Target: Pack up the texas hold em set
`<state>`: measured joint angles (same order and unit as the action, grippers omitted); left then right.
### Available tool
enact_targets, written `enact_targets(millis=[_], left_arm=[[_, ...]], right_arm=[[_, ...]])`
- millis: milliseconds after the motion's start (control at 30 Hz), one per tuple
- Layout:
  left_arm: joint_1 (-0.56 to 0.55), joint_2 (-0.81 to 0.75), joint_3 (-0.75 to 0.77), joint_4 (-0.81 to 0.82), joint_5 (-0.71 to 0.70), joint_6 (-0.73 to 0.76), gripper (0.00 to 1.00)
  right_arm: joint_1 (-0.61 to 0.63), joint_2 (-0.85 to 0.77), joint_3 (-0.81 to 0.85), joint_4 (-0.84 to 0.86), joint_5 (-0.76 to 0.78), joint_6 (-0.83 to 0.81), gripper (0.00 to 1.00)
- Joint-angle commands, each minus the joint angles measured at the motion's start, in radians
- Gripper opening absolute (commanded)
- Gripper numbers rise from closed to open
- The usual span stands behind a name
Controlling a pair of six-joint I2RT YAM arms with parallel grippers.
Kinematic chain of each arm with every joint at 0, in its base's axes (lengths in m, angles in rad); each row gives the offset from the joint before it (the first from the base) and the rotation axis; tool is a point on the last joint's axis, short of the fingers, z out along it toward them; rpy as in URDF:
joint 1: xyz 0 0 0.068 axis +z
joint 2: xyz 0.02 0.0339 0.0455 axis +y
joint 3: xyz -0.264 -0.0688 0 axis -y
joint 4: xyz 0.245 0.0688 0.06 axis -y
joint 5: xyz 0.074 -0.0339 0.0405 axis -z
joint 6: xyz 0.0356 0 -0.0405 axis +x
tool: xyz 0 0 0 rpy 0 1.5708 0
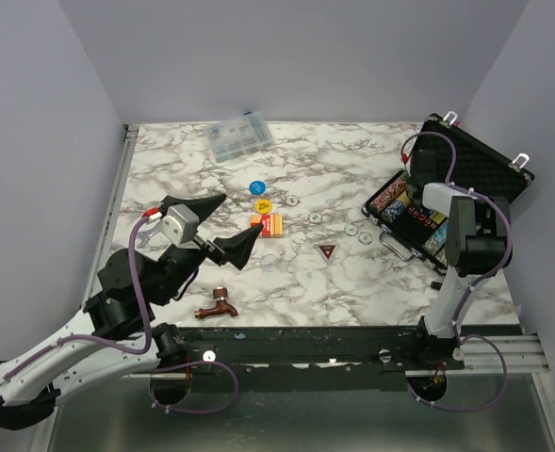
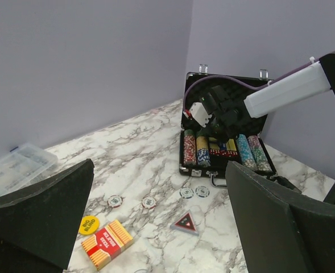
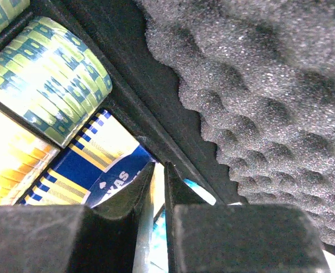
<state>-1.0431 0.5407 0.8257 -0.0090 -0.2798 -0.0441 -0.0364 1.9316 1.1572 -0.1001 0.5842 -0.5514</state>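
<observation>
The black case point(image 1: 489, 168) lies open at the right, with chip rows point(image 1: 418, 224) in its tray and egg-crate foam point(image 3: 258, 85) in the lid. My right gripper point(image 3: 159, 170) reaches into the tray by the blue card box point(image 3: 82, 170) and a green chip row point(image 3: 53, 74). It is nearly shut, just opening, and holds nothing. My left gripper point(image 1: 228, 226) hangs open above the red card box point(image 1: 268, 224). Beside that box lie a yellow disc point(image 1: 263, 203), a blue disc point(image 1: 255, 186), a triangular marker point(image 1: 327, 250) and several loose chips point(image 1: 315, 217).
A clear plastic compartment box point(image 1: 239, 138) sits at the back left. A copper faucet point(image 1: 218, 306) lies near the front edge by the left arm. Grey walls close in the table on three sides.
</observation>
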Motion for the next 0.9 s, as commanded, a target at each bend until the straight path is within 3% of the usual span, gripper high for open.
enact_targets(millis=[0, 233, 433, 567, 700, 800, 867], left_arm=[[-0.008, 0.007, -0.006, 0.004, -0.008, 0.009, 0.99], [-0.008, 0.008, -0.007, 0.004, -0.030, 0.020, 0.99], [-0.008, -0.010, -0.025, 0.043, -0.145, 0.039, 0.99], [-0.008, -0.008, -0.051, 0.087, -0.285, 0.102, 0.99], [0.003, 0.032, -0.057, 0.121, -0.369, 0.164, 0.99], [0.071, 0.099, -0.021, 0.076, -0.348, 0.134, 0.99], [0.173, 0.140, 0.006, 0.024, -0.244, 0.057, 0.99]], right_arm=[[0.000, -0.026, -0.036, -0.048, -0.084, 0.080, 0.19], [0.022, -0.186, 0.065, -0.067, 0.016, 0.148, 0.56], [0.193, -0.305, 0.052, -0.115, -0.242, 0.210, 0.99], [0.367, -0.336, -0.048, 0.030, -0.350, 0.142, 1.00], [0.412, -0.273, -0.019, 0.050, -0.593, 0.303, 1.00], [0.421, -0.198, 0.033, 0.035, -0.796, 0.394, 1.00], [0.444, -0.172, 0.027, 0.080, -0.835, 0.427, 1.00]])
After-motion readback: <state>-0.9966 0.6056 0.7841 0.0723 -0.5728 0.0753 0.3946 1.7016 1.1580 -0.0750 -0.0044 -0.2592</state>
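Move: The right hand stands nearly shut inside the open case, at the back end of the blue card box. The nearest red-edged chip, apparently next, lies about 36 cm to its left, 4 cm back and 4 cm lower. Level with that chip, the red-edged 100 chip is 8 cm farther left and 5 cm farther out, the blue-edged chip 10 cm to its right and 3 cm nearer. From the left hand, the nearest red-edged chip is some 21 cm ahead, 17 cm right, 39 cm below. Up out of the case first, by about 13 cm, while its fingers spread from nearly shut to wide open, the right hand then sweeps some 30 cm left towards the loose chips and sinks again over bare marble, its fingers swinging round from forward-right to forward-left. Late on, the open left hand eases forward and left, turning about 20 degrees counter-clockwise. ##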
